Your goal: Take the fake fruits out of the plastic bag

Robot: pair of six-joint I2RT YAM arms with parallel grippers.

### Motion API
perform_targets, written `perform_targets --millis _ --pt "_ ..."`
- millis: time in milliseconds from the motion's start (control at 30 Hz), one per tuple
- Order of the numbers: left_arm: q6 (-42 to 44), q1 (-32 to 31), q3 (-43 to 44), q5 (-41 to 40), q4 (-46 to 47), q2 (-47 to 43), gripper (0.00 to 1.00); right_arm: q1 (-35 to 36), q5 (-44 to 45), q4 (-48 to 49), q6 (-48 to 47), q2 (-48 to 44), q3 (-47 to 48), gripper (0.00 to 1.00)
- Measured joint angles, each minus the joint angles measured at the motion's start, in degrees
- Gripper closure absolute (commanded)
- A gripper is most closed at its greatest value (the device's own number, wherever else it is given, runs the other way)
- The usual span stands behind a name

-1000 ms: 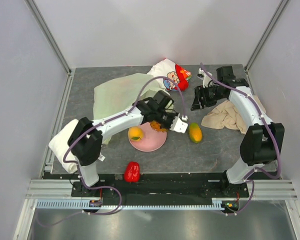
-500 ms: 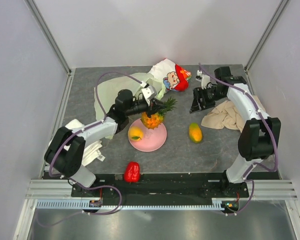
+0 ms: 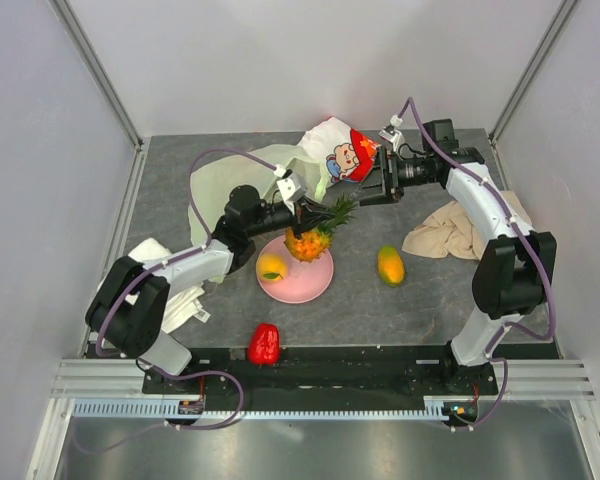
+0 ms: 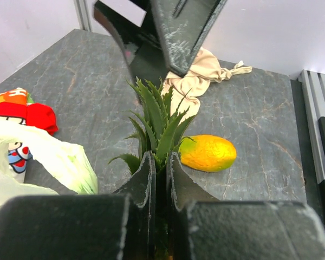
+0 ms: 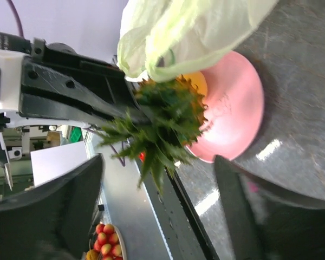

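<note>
A pineapple hangs above the far edge of the pink plate. My left gripper is shut on its green crown, with leaves sticking out between the fingers. An orange lies on the plate. A yellow-red mango lies on the table right of the plate, and a red pepper sits near the front edge. The pale-green plastic bag lies crumpled behind the left arm. My right gripper hovers open beyond the pineapple, and nothing sits between its fingers.
A cartoon-printed pouch lies at the back, just left of the right gripper. A beige cloth is spread under the right arm. A white cloth lies by the left arm's base. Frame walls enclose the table.
The left arm rose, and the pineapple now hangs above the plate. The right gripper moved left toward the pouch and its jaws opened wider.
</note>
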Motion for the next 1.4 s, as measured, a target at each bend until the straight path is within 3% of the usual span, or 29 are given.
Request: perform_targets --millis 233,333,433,467,500,600,733,833,1067,1400 --pt "-0.35 -0.44 0.00 0.57 -0.09 0.00 0.98 3.74 1.64 4.68 5.07 0.44 0.00 0.28" --pt "-0.37 -0.46 0.00 0.52 -0.48 0.04 0.98 4.87 3.17 5.75 6.21 0.98 0.00 0.46" --pt "-0.35 -0.59 0.00 0.50 -1.40 0.26 0.98 5.55 3.87 6.23 7.06 1.53 0.04 0.71" --pt "-0.35 -0.68 0.00 0.46 -1.81 0.35 0.98 5.75 4.11 6.29 7.34 1.77 0.24 0.94" --pt "-0.35 -0.79 0.00 0.33 -1.92 0.46 0.98 6.01 4.46 6.27 7.41 2.08 0.50 1.00" --pt "-0.26 -0.87 0.07 -0.20 -2.73 0.48 0.97 6.86 5.86 5.35 6.71 3.28 2.40 1.00" --pt "0.39 -0.90 0.28 -1.51 -3.74 0.50 0.50 8.02 8.15 4.52 5.40 3.87 4.90 1.00" --pt "1.75 -0.92 1.66 -1.49 -4.44 0.50 0.34 8.79 10.54 2.27 3.15 4.09 7.65 1.00" --pt "6.54 -0.76 5.66 -1.57 -15.37 -2.58 0.31 11.56 15.93 -0.96 -2.32 7.74 16.00 1.00" --pt "14.84 2.29 7.48 -6.21 -42.45 -21.94 0.30 16.33 18.21 -2.71 -4.79 12.33 21.57 1.00"
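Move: The pineapple is already in the left fingers, held at its leafy crown, whose middle lies about 3 cm right and 1 cm ahead of the left hand and 1 cm below. From the open right hand that crown is roughly 6 cm left, 3 cm back and 2 cm lower. The pink plate sits some 15 cm left of the right hand, 10 cm back and 20 cm below; the mango is about 9 cm to its right, 12 cm back, on the table. The right fingers shut on the pineapple's leaves after reaching about 5 cm left, while the left hand keeps its grip almost in place. Then the left fingers open wide and let go, and that hand withdraws left, up and a little back, 9 cm or so. The right, still shut on the crown, carries on another 5 cm left and slightly forward, tilting moderately. ##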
